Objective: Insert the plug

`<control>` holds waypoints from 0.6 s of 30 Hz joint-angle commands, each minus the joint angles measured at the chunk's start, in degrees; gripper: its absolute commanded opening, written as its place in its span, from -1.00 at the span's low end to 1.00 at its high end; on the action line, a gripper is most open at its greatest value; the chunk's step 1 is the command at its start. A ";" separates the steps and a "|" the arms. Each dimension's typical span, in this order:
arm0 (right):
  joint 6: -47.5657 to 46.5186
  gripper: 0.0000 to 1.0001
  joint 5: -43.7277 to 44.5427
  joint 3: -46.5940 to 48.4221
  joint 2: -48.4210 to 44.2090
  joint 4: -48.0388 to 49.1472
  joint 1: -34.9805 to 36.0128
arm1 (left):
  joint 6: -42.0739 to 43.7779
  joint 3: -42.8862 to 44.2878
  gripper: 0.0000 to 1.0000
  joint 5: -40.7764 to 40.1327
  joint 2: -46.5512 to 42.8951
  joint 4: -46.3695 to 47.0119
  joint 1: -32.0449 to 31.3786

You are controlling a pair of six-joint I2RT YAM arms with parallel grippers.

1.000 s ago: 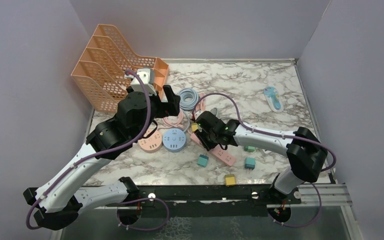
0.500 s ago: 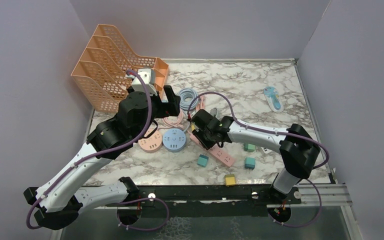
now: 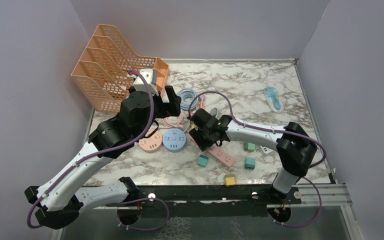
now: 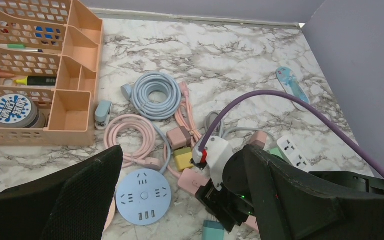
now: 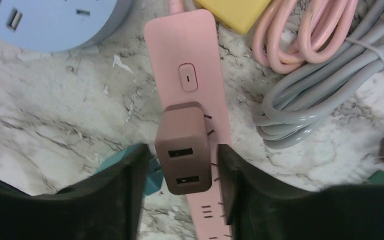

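Note:
A brown two-port plug [image 5: 184,150] stands on the pink power strip [image 5: 187,60] just below its switch. How deep its pins sit cannot be told. My right gripper [image 5: 181,165] straddles the plug, jaws slightly open with a thin gap on each side. From above, the right gripper [image 3: 202,131] hides the plug over the far-left end of the pink strip [image 3: 222,157]. My left gripper [image 3: 172,100] hovers wide open and holds nothing; its wrist view looks down on the right gripper [image 4: 240,205].
A blue round socket hub [image 3: 174,139] and a pink one [image 3: 150,144] lie left of the strip. Coiled cables [image 3: 188,96] lie behind it. Two teal plugs [image 3: 203,160] [image 3: 250,163] and a yellow plug [image 3: 230,180] lie in front. An orange rack [image 3: 110,65] stands far left.
My right arm has slid a little to the left along the pink strip. The left arm has barely moved and stays open.

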 commanded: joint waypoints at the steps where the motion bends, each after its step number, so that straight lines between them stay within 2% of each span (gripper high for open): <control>1: 5.67 0.22 0.04 -0.05 -3.09 5.95 0.23 | 1.11 1.32 0.87 -1.31 -0.37 0.15 0.28; 4: 8.54 0.38 1.86 1.07 -9.87 4.91 0.23 | 1.23 1.59 0.88 -1.29 -0.52 0.00 0.28; 11: 22.36 0.38 18.08 -2.44 -22.74 -1.18 -0.96 | 0.59 0.54 0.88 -0.10 -0.73 -0.06 0.30; 15: 30.95 0.36 20.44 -3.80 -25.10 -8.57 -8.86 | -1.17 -0.97 0.88 1.71 -0.79 0.09 0.26; 18: 32.00 0.36 17.12 -6.99 -26.47 -6.21 -16.68 | -2.98 -2.47 0.88 3.80 -0.44 0.28 0.30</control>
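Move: The brown plug is between my right fingertips, about 1 cm below the hand point, already in the pink power strip. From that hand, the yellow block is some 5 cm ahead and 3 cm left, the teal plug about 6 cm back and level sideways, the grey cable roughly 7 cm ahead and 4 cm right, all about 4 cm lower. From my left hand, the brown plug lies about 9 cm right, 3 cm back and 33 cm down. I spread my right fingers wider so they come free of the brown plug, then pull the hand quickly up, about 14 cm clear of the pink power strip. Near the top I swing off to the right and forward over the grey cable, sinking a little at the end, while the wrist turns clockwise by some 35 degrees and tips up. ##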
